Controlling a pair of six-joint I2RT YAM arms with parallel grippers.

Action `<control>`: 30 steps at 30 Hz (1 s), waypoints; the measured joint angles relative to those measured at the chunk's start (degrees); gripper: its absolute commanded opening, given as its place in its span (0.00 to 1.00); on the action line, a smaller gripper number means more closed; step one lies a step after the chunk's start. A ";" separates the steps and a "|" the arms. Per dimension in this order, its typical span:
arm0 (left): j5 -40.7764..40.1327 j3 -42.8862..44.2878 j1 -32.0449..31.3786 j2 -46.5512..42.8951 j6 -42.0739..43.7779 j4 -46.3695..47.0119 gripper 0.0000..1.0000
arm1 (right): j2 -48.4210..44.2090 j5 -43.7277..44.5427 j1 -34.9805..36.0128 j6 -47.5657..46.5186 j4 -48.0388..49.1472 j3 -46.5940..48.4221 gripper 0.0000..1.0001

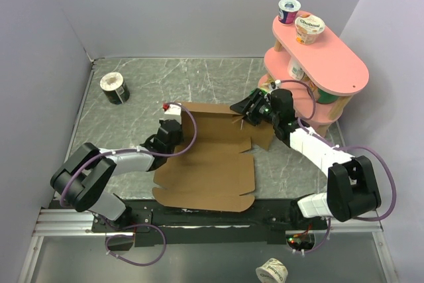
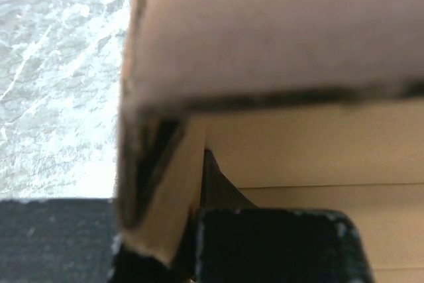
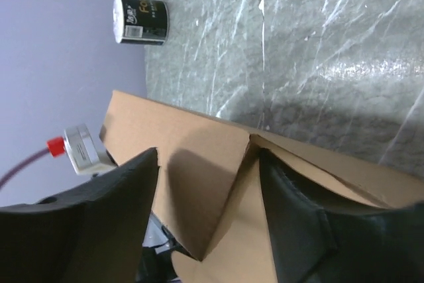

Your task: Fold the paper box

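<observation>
The paper box [image 1: 212, 160] is a brown cardboard sheet lying in the middle of the table, its far wall [image 1: 211, 112] raised. My left gripper [image 1: 172, 128] is at the box's left edge, shut on an upturned side flap [image 2: 165, 190] that stands between its fingers [image 2: 265, 243]. My right gripper [image 1: 247, 109] is at the far right corner. Its black fingers [image 3: 99, 223] stand wide apart, straddling a folded corner flap [image 3: 218, 183] of the paper box [image 3: 199, 137]. The right gripper [image 3: 209, 157] is open.
A black can [image 1: 114, 87] lies at the far left of the table, also visible as the can [image 3: 140, 19] in the right wrist view. A pink shelf [image 1: 331, 64] with yogurt cups [image 1: 309, 29] stands at the far right, close behind the right arm. Grey walls enclose the table.
</observation>
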 measured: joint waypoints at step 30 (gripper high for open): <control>17.86 -12.13 5.86 -12.00 -1.01 8.55 0.94 | 1.92 -0.96 -0.87 10.88 11.82 -3.50 0.00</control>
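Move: The left hand still pinches the box's left side flap between its pads; the box's near panel spreads about 12 cm behind that hand, 8 cm to its right and 7 cm below, and the black can stands some 17 cm ahead and 21 cm to its left. For the right hand, the box's upper right corner is right at the fingertips, about 1 cm ahead and 1 cm left at the same height; the box's upper left corner lies roughly 18 cm to the left of that hand and 1 cm ahead. The right hand eases about 1 cm forward and ends 1 cm higher, its left side rolling up some 10 degrees, while its half-open fingers close and pinch the box's upper right corner. The left hand drifts slightly back with the side flap still gripped, then opens nearly wide, lets go and backs off about 3 cm in all, rising 1.5 cm at the end, turning clockwise and lowering its left side by some 10 degrees. ##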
